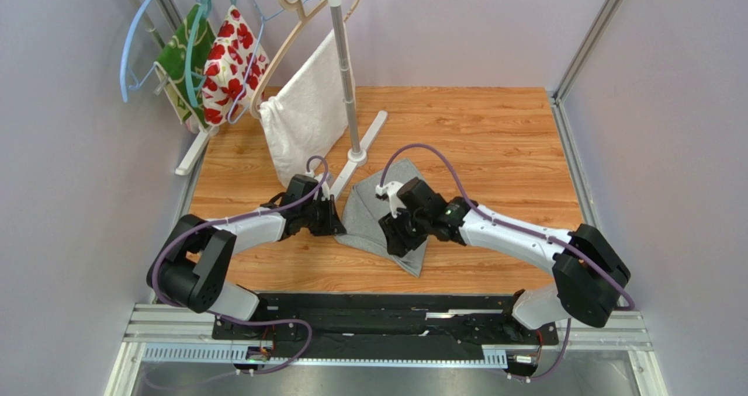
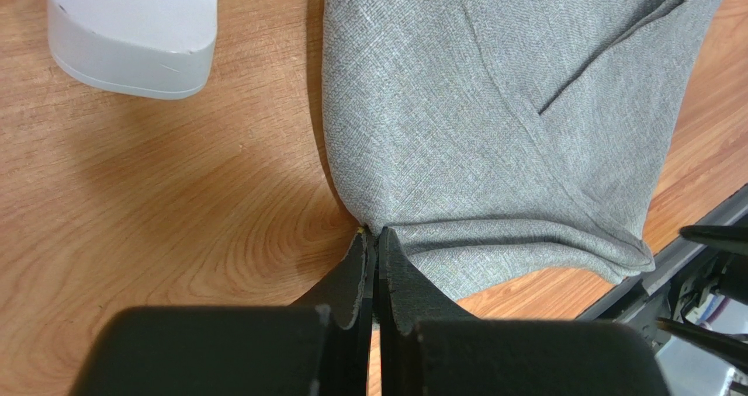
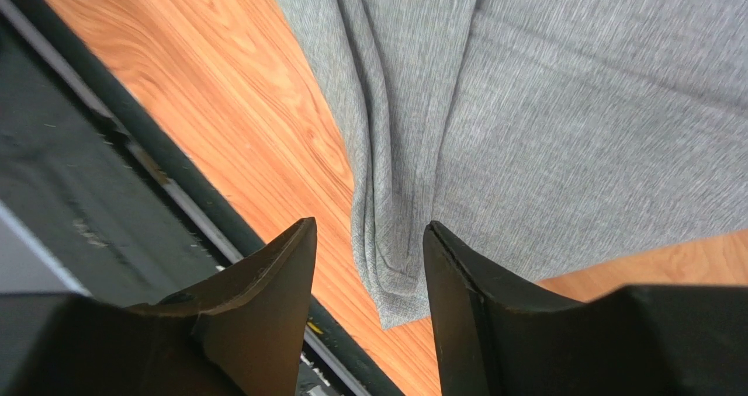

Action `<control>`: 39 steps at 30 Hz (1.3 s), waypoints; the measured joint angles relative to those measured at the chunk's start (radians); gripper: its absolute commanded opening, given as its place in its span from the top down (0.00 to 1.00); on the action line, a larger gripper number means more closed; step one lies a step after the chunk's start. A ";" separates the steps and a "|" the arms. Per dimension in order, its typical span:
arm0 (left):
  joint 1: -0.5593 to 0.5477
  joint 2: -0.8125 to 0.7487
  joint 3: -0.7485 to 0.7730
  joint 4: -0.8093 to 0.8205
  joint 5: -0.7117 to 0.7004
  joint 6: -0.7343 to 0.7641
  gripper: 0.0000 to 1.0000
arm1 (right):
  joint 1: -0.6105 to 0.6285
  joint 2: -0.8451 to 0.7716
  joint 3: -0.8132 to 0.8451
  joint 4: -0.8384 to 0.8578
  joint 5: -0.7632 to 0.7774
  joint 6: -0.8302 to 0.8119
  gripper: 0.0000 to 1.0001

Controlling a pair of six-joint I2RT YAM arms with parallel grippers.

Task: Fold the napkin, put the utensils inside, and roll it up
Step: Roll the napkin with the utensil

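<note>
The grey napkin (image 1: pixel 367 210) lies folded on the wooden table (image 1: pixel 492 142), narrowing toward the near edge. My left gripper (image 1: pixel 339 222) is at its left edge. In the left wrist view its fingertips (image 2: pixel 376 243) are pressed together right where the napkin (image 2: pixel 492 107) bunches into a fold, so it is shut on the napkin's edge. My right gripper (image 1: pixel 401 243) hangs over the near corner. Its jaws (image 3: pixel 369 238) stand open on either side of the napkin's (image 3: pixel 571 107) layered corner without touching it. The utensils are out of view.
A clothes rack stands at the back left with a white towel (image 1: pixel 303 116), red-flowered fabric (image 1: pixel 230 50) and coloured hangers. Its white foot (image 2: pixel 132 28) rests just beyond the napkin. A black rail (image 3: pixel 79 194) runs along the table's near edge.
</note>
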 measured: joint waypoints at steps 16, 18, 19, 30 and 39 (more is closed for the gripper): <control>0.006 0.032 0.056 -0.080 -0.001 0.004 1.00 | 0.318 -0.029 -0.092 0.015 0.468 0.037 0.53; 0.008 0.034 0.061 -0.088 -0.002 0.005 1.00 | 0.340 -0.011 -0.092 0.014 0.486 0.037 0.55; 0.010 0.034 0.061 -0.089 -0.002 0.006 1.00 | 0.349 0.002 -0.092 0.014 0.493 0.038 0.57; 0.021 0.040 0.070 -0.101 0.000 0.015 1.00 | 0.359 0.106 -0.089 -0.007 0.527 0.059 0.83; 0.028 0.053 0.106 -0.148 -0.020 0.055 1.00 | 0.230 0.122 -0.060 -0.010 0.285 0.055 1.00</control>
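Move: The rolled near edge of the napkin, at its right end, is the target: from the open right hand it lies about 4 cm back, 2 cm right and 7 cm below. The corner pinched by the left hand is 5 cm ahead and 12 cm left of the right hand, and the napkin's flat middle 9 cm ahead and 3 cm left. From the left hand, the roll's right end is some 8 cm back and 13 cm right. The roll's right end is pinched by the right hand, which sinks about 6 cm while drawing back some 4 cm towards the table's near edge, tilting by roughly 20 degrees and partly righting itself, as its half-open fingers shut across the folded layers. The left hand keeps its pinch on the other end and eases about 1 cm forward and left. ##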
